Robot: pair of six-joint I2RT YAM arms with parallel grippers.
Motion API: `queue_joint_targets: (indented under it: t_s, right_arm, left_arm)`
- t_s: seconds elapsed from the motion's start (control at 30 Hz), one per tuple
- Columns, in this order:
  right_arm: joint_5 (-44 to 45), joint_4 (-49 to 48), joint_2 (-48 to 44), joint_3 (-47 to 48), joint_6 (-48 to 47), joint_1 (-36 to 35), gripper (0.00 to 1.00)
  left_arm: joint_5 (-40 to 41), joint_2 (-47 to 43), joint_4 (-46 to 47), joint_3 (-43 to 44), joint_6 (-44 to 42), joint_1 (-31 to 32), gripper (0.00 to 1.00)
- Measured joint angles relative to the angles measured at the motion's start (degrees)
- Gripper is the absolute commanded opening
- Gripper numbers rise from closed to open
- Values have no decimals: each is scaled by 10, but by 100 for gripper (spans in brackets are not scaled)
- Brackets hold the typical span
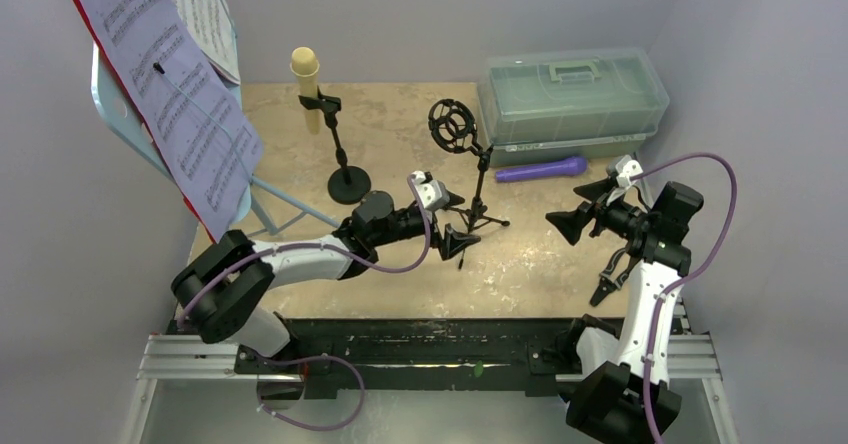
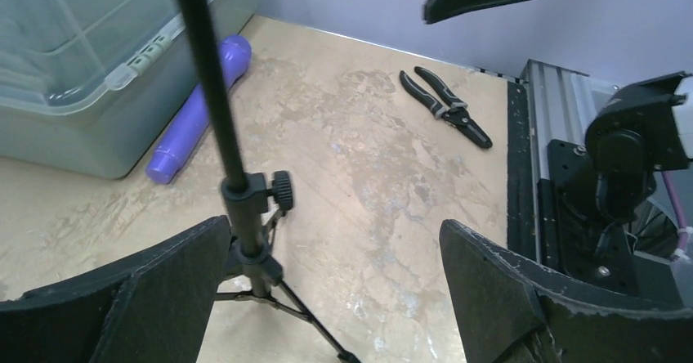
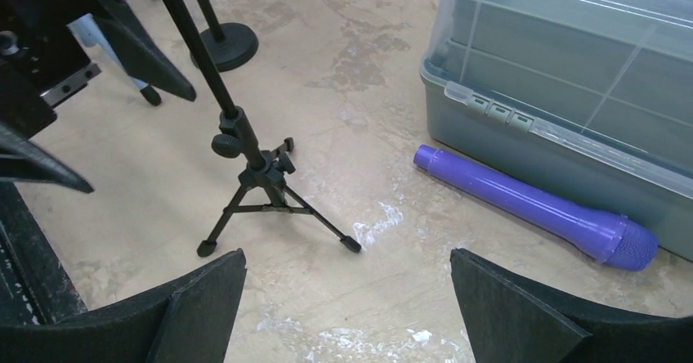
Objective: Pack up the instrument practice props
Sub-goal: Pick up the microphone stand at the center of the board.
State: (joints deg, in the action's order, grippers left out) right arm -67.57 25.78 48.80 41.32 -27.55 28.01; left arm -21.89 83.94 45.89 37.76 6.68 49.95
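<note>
A light-blue music rest [image 1: 112, 104] stands at the far left with sheet music [image 1: 175, 94] over a red folder [image 1: 84, 14]. A cream microphone [image 1: 305, 64] sits in a black holder with a round base [image 1: 349, 184]. The second black holder [image 1: 470, 179] is a tripod with an empty ring mount. My left gripper [image 2: 333, 228] is open well above the tripod's foot, with its pole [image 2: 216, 93] just inside the left finger. A purple microphone [image 3: 531, 208] lies in front of the box. My right gripper [image 3: 347, 257] hangs open and empty above the table, right of the tripod [image 3: 253, 175].
A translucent grey-green box [image 1: 572, 94] with a handle stands closed at the back right, the purple microphone [image 1: 540, 170] against its front. Small black pliers [image 1: 612, 274] lie by the right arm's base. Walls close in the table on the left, back and right.
</note>
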Motion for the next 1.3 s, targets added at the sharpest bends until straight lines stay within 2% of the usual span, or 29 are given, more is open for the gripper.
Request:
queue_joint_targets:
  t_s: [0.27,0.43,0.57,0.77,0.97,1.0,1.07,1.13,1.3]
  right_arm:
    - [6,1,1,0,-2,0,99]
    - [6,2,4,0,-4,0,99]
    - [6,3,4,0,-6,0,99]
    - [6,3,4,0,-6,0,99]
    - [6,3,4,0,-6,0,99]
    - [6,3,4,0,-6,0,99]
    - [6,3,4,0,-6,0,99]
    - [6,3,4,0,-6,0,99]
    - [6,4,4,0,-6,0,99]
  left_arm:
    - [-82,112,142,28,78,-80,96]
    - [-115,151,215,44,121,-94,93]
    - [-129,170,254,62,141,-94,85]
    - [-142,223,332,95,178,-94,62]
    - [-151,262,367,117,200,-94,40]
    - [-153,266,372,122,203,-94,34]
    - [-157,269,377,129,208,-94,15]
    - [-160,270,383,134,210,-94,0]
    - [-169,276,393,144,217,-92,0]
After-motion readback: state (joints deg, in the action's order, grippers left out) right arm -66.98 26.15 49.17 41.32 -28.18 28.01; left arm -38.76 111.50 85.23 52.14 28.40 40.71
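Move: The microphone stand's pole rises about 5 cm ahead of my left hand and 3 cm to its right, reaching up through the hand's height. Beyond the stand, the purple microphone lies about 20 cm ahead and 17 cm right of my left hand, some 18 cm lower; the green box is roughly 33 cm ahead and 27 cm right. The other stand's round base is 17 cm ahead, 26 cm left. From my right hand the microphone stand is some 16 cm left, 3 cm ahead. With my left gripper wide open, I slide forward about 5 cm to bring the pole between the fingers, then ease right and up some 3 cm each while the fingertips tip upward about 20 degrees. As I do this I close the fingers and pinch the microphone stand's pole just below its upper clutch. ##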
